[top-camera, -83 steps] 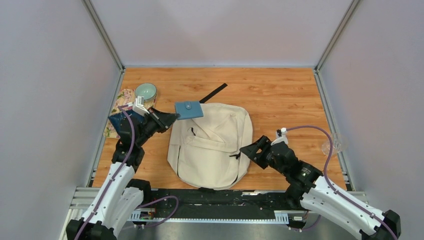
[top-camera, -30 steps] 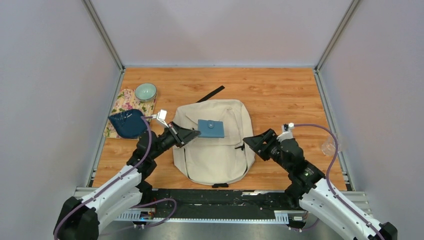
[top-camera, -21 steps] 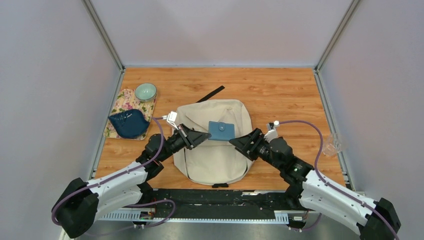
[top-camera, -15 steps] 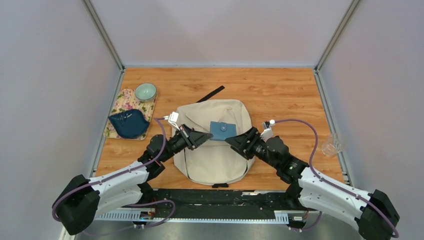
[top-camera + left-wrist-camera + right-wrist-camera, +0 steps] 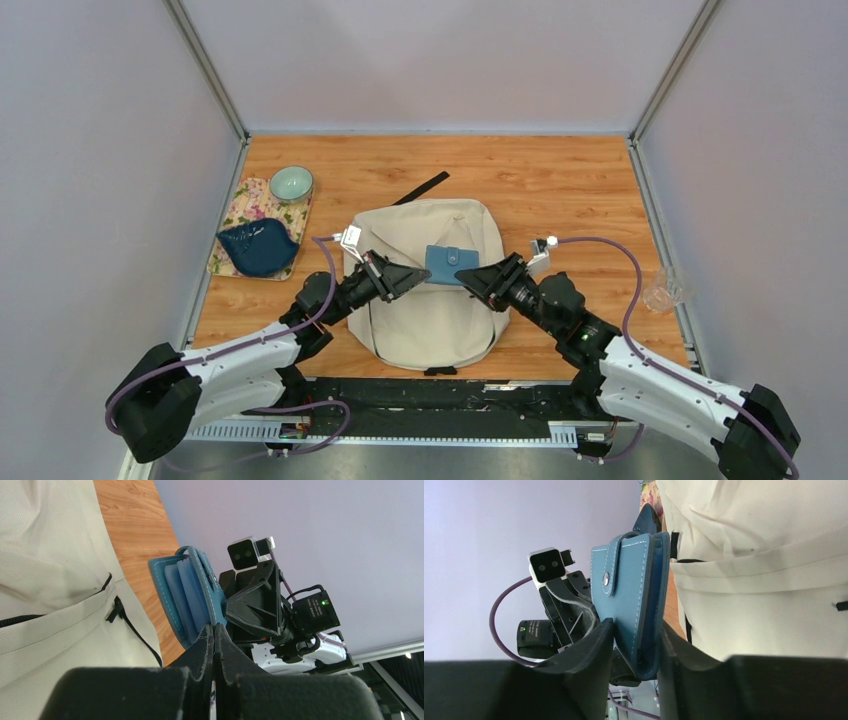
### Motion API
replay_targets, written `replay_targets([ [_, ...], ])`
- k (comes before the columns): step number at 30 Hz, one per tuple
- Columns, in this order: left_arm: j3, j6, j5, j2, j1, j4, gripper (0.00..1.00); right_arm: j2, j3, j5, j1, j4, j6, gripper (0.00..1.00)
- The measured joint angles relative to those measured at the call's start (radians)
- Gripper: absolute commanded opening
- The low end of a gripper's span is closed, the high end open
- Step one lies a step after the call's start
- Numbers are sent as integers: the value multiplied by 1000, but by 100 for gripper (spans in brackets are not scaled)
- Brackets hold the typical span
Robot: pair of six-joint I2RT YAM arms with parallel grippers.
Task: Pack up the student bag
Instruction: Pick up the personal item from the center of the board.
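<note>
The cream student bag (image 5: 425,315) lies flat in the middle of the table, front pocket up. A blue wallet (image 5: 450,266) hangs just above the bag, held from both sides. My left gripper (image 5: 424,273) is shut, pinching the wallet's left edge; in the left wrist view its tips (image 5: 214,627) meet on the wallet's (image 5: 187,592) leather. My right gripper (image 5: 468,278) has come in from the right. In the right wrist view the wallet (image 5: 634,585) stands between that gripper's (image 5: 636,626) fingers, which press on both faces. The bag (image 5: 764,555) fills the right of the background there.
A dark blue leaf-shaped dish (image 5: 258,248) and a pale green bowl (image 5: 291,183) sit on a floral mat (image 5: 240,205) at the left. The bag's black strap (image 5: 421,187) sticks out behind it. A clear glass (image 5: 663,292) stands at the right edge.
My left arm carried the wallet rightward over the bag. My right arm swung in from the right and narrowed its jaws onto the wallet's other end.
</note>
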Motion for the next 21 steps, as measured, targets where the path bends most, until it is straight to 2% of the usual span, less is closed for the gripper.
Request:
replay_targets([
  [1,0,-1,0,2,-3,3,0,-3,0,5,0,4,0,25],
  [2,0,-2,-1,5,-5,6,0,-6,0,8,0,8,0,13],
  [4,-2,-2,-3,10,-7,5,1,-11,0,11,0,19,2,4],
  [5,-4,-3,-5,11,-7,5,19,-15,2,11,0,20,0,0],
  [7,-5,-6,-5,12,-7,6,36,-21,5,11,0,17,-8,0],
  [8,-5,-2,-2,12,-8,6,50,-25,5,11,0,13,-10,0],
  [12,-5,10,13,7,-12,-3,72,-64,5,16,0,-32,-31,0],
  [21,53,156,69,-47,19,-217,75,-193,25,-19,-17,-166,-116,0],
])
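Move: The personal item, a blue wallet, is held up in the left fingers by its left end, its middle about 4 cm to their right and 1 cm ahead. From the right hand, whose half-open fingers straddle its near right corner, that middle lies some 3 cm left, 2 cm ahead and slightly above. The bag's middle is roughly 9 cm left of the right hand, 3 cm ahead and 15 cm below; the black strap lies about 25 cm ahead of the left hand. Rising about a centimetre, the right hand shuts its fingers on the near right corner of the personal item. The left fingers then spread wide and let go, that hand sinking about 2 cm and rolling some 10 degrees, left side up. Keeping its pinch, the right hand draws right, back and up, about 3.5 cm in all, tipping slightly upward. ##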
